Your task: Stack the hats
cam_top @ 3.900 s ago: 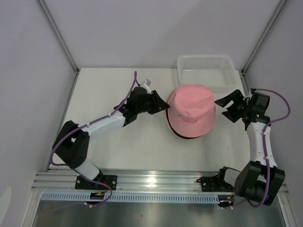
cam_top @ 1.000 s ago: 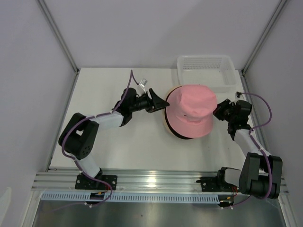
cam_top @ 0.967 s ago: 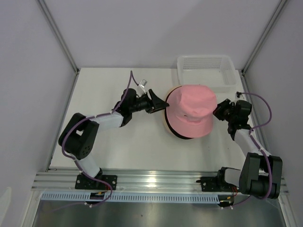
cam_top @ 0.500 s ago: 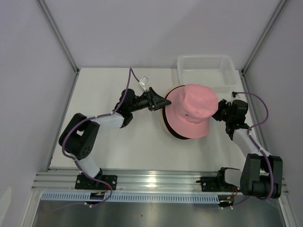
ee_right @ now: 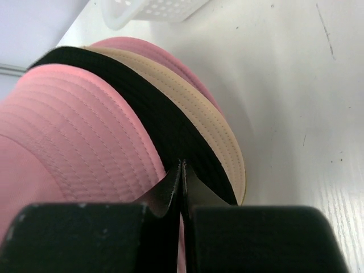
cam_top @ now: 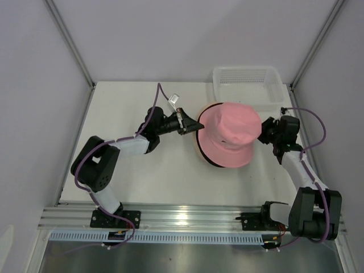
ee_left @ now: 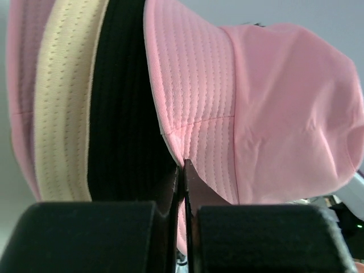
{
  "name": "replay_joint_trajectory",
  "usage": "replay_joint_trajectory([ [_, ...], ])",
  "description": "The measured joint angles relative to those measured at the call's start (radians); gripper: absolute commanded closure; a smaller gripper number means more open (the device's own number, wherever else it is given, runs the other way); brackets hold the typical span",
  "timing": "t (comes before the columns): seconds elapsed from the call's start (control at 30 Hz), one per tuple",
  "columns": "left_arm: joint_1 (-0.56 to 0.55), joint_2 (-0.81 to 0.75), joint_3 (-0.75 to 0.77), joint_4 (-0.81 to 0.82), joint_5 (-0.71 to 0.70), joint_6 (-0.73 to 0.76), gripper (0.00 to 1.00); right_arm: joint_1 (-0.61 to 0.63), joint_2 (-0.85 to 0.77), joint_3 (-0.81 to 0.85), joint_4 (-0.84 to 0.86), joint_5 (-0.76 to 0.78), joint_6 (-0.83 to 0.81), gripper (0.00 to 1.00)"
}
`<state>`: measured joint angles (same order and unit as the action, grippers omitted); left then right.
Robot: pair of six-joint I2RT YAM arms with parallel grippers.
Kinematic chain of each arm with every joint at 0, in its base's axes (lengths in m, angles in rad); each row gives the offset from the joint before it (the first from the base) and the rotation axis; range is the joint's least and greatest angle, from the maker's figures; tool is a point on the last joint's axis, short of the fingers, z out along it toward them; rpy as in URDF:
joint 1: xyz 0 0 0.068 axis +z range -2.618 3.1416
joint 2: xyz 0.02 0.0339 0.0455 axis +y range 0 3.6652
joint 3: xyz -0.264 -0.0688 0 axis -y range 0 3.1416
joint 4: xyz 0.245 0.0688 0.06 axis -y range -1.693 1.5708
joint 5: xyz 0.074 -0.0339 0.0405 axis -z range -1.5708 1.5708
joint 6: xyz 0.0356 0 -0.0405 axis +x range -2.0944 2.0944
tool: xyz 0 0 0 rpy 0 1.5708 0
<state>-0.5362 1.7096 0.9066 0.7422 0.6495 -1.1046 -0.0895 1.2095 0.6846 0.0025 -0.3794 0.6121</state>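
The hats lie stacked mid-table. The top pink hat (cam_top: 233, 128) covers a black hat (ee_left: 122, 102), a beige hat (ee_left: 62, 102) and a second pink hat (ee_left: 20, 85) at the bottom. My left gripper (cam_top: 193, 127) is shut on the top pink hat's left brim, seen in the left wrist view (ee_left: 183, 170). My right gripper (cam_top: 263, 135) is shut on that hat's right brim, seen in the right wrist view (ee_right: 182, 168). There the top pink hat (ee_right: 74, 119) sits over the black (ee_right: 153, 114) and beige (ee_right: 199, 108) brims.
A clear plastic bin (cam_top: 247, 85) stands at the back right, just behind the stack, and shows in the right wrist view (ee_right: 153, 8). The white table (cam_top: 142, 176) is bounded by side walls and a metal rail at the front.
Both grippers were open beside the stack; they have moved in to the top pink hat's brim and shut on it. The hat has shifted slightly to the right and back.
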Motion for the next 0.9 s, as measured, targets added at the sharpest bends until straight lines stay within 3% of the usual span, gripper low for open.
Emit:
replay_joint_trajectory([
  [0.2, 0.014, 0.002, 0.024, -0.116, 0.0, 0.168, 0.99, -0.034, -0.06, 0.016, -0.031, 0.002, 0.0, 1.0],
  [0.4, 0.017, 0.015, 0.086, -0.23, -0.048, 0.408, 0.99, -0.052, -0.109, -0.088, 0.109, 0.024, -0.002, 1.0],
  [0.67, 0.017, 0.03, 0.093, -0.293, -0.173, 0.606, 0.99, -0.092, 0.076, -0.214, 0.397, -0.001, 0.064, 0.98],
  [0.7, 0.017, 0.03, 0.092, -0.292, -0.177, 0.616, 0.99, -0.097, 0.093, -0.214, 0.417, -0.023, 0.082, 0.83],
  [0.77, 0.016, 0.03, 0.09, -0.294, -0.183, 0.635, 0.99, -0.105, 0.09, -0.226, 0.457, -0.063, 0.128, 0.7],
  [0.8, 0.015, 0.03, 0.09, -0.294, -0.185, 0.639, 0.99, -0.108, 0.069, -0.234, 0.47, -0.079, 0.145, 0.55],
  [0.9, 0.008, 0.03, 0.09, -0.293, -0.193, 0.645, 0.99, -0.116, -0.045, -0.245, 0.453, -0.106, 0.158, 0.43],
])
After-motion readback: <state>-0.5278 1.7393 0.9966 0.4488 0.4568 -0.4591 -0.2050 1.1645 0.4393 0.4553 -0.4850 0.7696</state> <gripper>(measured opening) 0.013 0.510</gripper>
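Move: The stack of hats, with the black one uppermost under the pink hat, has its middle about 10 cm to the right of the left hand, 5 cm ahead and 12 cm below; that hand already pinches the pink hat's left brim. From the right hand the stack lies about 15 cm left, 5 cm ahead and 6 cm lower. The empty basket stands some 20 cm beyond the stack and 9 cm to the right of it. Left hand lowers the pinched pink brim about 6 cm, forward and slightly left; right dips, rises and opens. ##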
